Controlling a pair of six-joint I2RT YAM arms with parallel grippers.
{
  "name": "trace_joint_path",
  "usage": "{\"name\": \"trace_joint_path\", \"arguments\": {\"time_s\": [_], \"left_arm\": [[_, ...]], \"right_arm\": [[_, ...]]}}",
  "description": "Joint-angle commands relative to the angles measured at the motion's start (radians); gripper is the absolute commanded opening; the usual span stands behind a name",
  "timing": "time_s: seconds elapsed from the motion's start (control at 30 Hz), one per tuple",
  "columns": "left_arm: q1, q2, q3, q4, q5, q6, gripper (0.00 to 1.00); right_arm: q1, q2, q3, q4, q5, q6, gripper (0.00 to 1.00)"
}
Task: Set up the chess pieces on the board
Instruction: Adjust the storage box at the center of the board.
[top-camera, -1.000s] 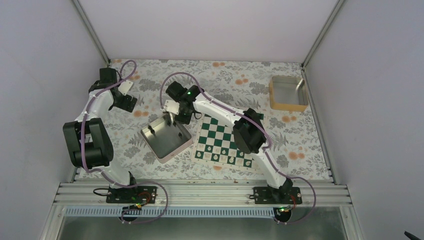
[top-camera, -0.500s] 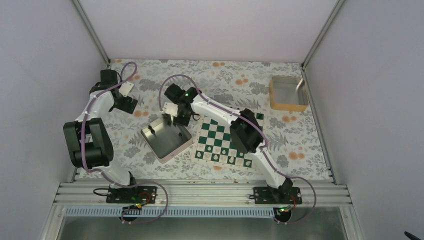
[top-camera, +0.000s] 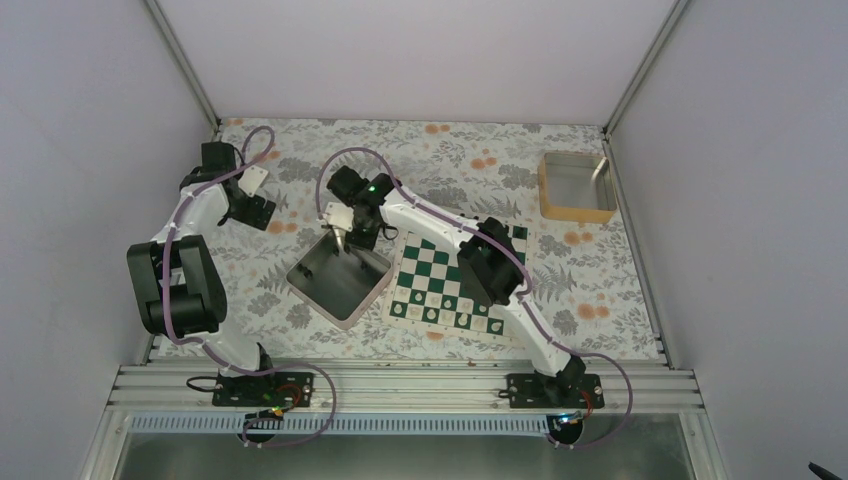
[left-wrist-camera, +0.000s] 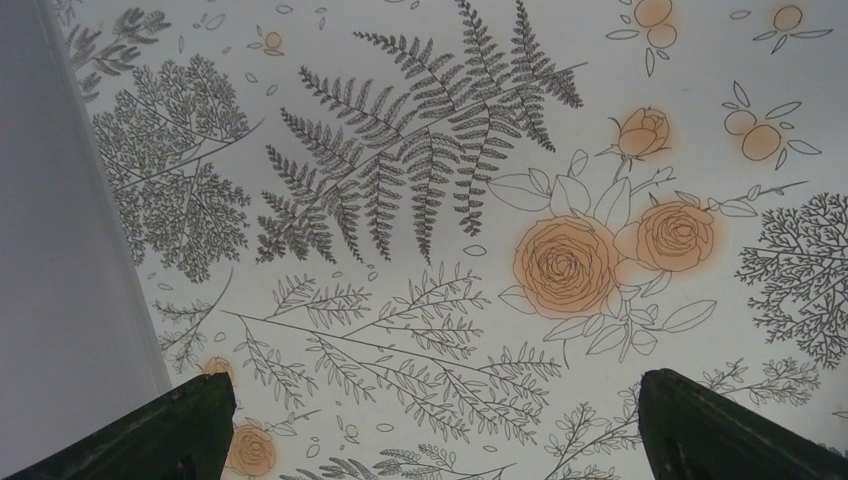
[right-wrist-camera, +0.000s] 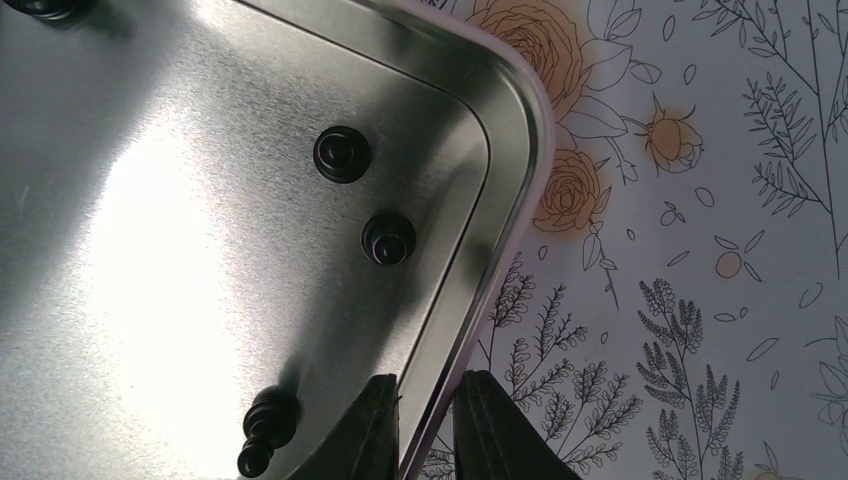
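Observation:
A shiny metal tray (right-wrist-camera: 500, 150) holds several black chess pieces; those in clear view stand upright. My right gripper (right-wrist-camera: 428, 400) is shut on the tray's rim, with one finger inside the wall and one outside. From above, that gripper (top-camera: 345, 238) sits at the far corner of the tray (top-camera: 312, 292), left of the green and white board (top-camera: 450, 275). My left gripper (left-wrist-camera: 437, 400) hangs open over bare floral cloth at the far left (top-camera: 258, 212).
Pale pieces (top-camera: 445, 317) line the board's near row. My right arm's elbow (top-camera: 492, 262) hangs over the board. An open yellow-sided box (top-camera: 577, 187) stands at the back right. Walls close in on three sides.
My right gripper has narrowed onto the tray's rim. The tray's outline has shifted slightly right and its inside now looks darker. The left arm has not moved.

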Motion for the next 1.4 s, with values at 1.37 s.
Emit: {"name": "trace_joint_path", "arguments": {"time_s": [1.37], "left_arm": [[0.028,-0.061,-0.020,0.066,-0.002,-0.005,1.00]], "right_arm": [[0.087,-0.130,0.009,0.192,0.000,-0.095,0.48]]}}
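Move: At the storage box's far short rim, near its middle, the right fingers already hold the edge; the box's middle lies about 7 cm back and 5 cm left of this hand, a little lower. Inside it, a pair of black pawns stands some 5 cm left and level with the hand, and another black piece 4 cm back, barely left. The chessboard's middle is about 24 cm right and 5 cm back. From the left hand, the box lies some 19 cm right and 15 cm back. Keeping its pinch on the far rim, the right hand drags that end of the box about 5 cm to the left, away from the chessboard, staying at one height and turning slightly counter-clockwise. Then the fingers open, let go of the rim and rise some 3 cm off it, the wrist tipping a little. ##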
